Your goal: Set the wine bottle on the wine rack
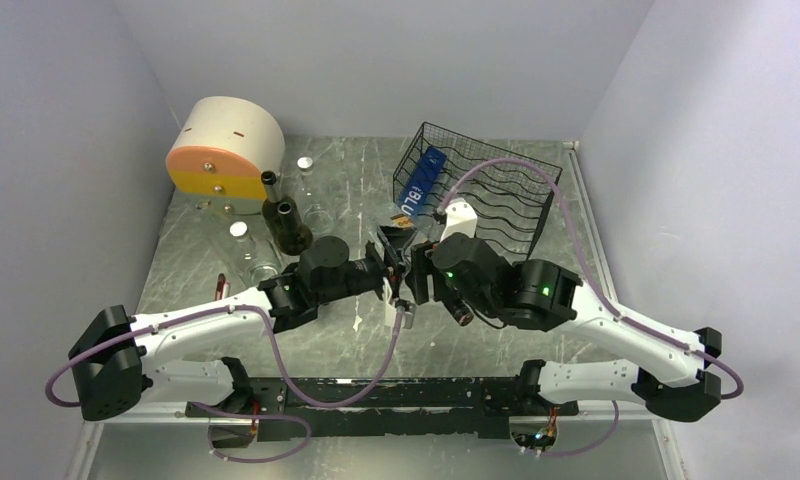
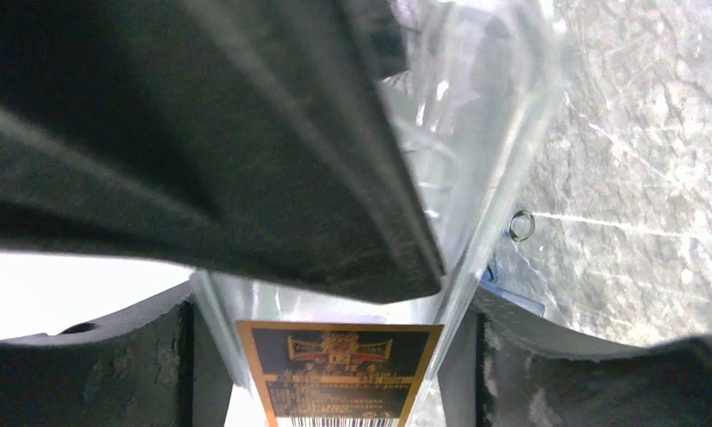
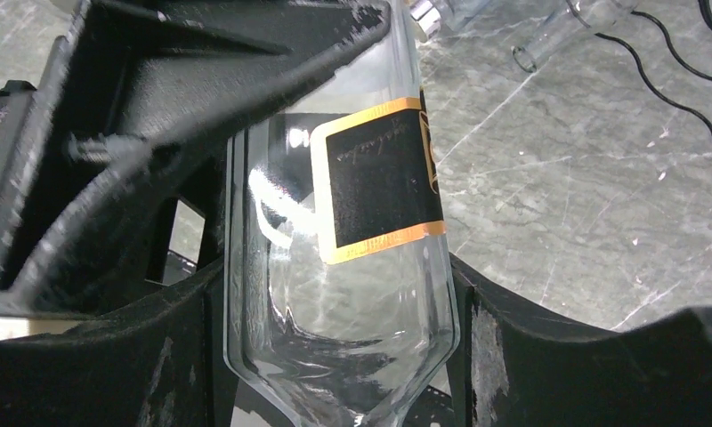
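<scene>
A clear glass wine bottle [image 3: 370, 187] with a black and orange label is held off the table at mid-table, between both arms. My left gripper [image 2: 335, 356] is opening around it, its fingers [image 2: 94, 374] on both sides at the label [image 2: 339, 369]. From the other side my right gripper [image 3: 339, 356] has its pads [image 3: 504, 356] against the bottle's wide shoulder. In the top view the left gripper [image 1: 388, 270] and right gripper [image 1: 416, 272] face each other. The black wire wine rack [image 1: 486, 195] stands behind them at the back right.
A blue box [image 1: 421, 180] leans in the rack's left end. Two dark green bottles [image 1: 286, 225] and clear glass jars [image 1: 241, 235] stand at the back left by a cream and orange drum [image 1: 221, 150]. A clear glass tube [image 3: 557, 36] lies beyond the bottle.
</scene>
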`<state>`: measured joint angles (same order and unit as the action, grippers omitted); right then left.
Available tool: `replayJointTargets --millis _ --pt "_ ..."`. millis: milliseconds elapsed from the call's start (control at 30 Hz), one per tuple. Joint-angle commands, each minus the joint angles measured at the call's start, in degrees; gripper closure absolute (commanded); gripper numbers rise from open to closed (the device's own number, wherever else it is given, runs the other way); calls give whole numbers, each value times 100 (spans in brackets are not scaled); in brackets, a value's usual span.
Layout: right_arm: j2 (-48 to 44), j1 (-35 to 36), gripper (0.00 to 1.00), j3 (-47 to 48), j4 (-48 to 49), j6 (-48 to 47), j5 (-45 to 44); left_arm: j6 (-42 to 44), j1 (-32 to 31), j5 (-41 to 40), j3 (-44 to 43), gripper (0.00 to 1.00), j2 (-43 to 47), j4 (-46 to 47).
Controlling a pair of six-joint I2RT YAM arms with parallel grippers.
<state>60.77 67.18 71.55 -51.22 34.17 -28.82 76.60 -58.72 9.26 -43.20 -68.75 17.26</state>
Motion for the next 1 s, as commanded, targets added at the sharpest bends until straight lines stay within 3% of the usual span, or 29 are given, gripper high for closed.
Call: replayJointTargets --millis 0,233,367,467,633,700,800,967 --pt "-386 -38 87 38 421 119 -849 -665 -26 -170 -136 17 101 1021" --pt "-476 -32 89 254 589 74 -1534 -1421 -29 -97 209 7 273 1198" --pt "-325 -44 89 363 415 139 -1723 -2380 -30 179 624 6 764 1719" --pt "-163 -84 89 346 292 188 -1669 -3316 -26 -44 873 6 1027 2220" --pt "-56 -484 89 -85 412 330 -1073 -4877 -26 -826 926 4 1356 2031" --pt "-86 -986 89 -320 536 331 -600 -5348 -26 -1084 871 1 1452 1718" --pt "-141 -1741 91 -647 696 310 178 -5720 -32 -1348 872 0 1513 1522" --pt "-164 -2284 92 -1024 497 454 468 -6206 -26 -1187 871 4 1406 1410"
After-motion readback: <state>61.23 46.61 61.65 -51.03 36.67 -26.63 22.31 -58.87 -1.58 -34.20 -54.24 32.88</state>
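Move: The clear bottle with the black-and-orange label lies between the hands, gripped by both; its middle is about 3 cm back and 4 cm right of the left hand, whose line to the wine rack's middle runs 24 cm ahead, 16 cm right and 20 cm down. From the right hand, the rack's middle is some 30 cm ahead, 14 cm right and 20 cm below. On it lie the blue bottle, 31 cm ahead and 1 cm right of the hand, and a plain clear bottle, 30 cm ahead and 9 cm right. The left fingers open to almost full width and let go of the labelled bottle's base end, the hand first lifting in place, then drawing off left and up about 5 cm each and slightly back, while its wrist rolls some 50 degrees and tips the fingers a little upward. The right hand keeps its grip on the bottle and carries it alone, first rising about 2 cm as it eases forward and right, then sinking to end roughly 8 cm right, 7 cm lower and 5.5 cm forward, towards the rack, turning about 20 degrees clockwise. ##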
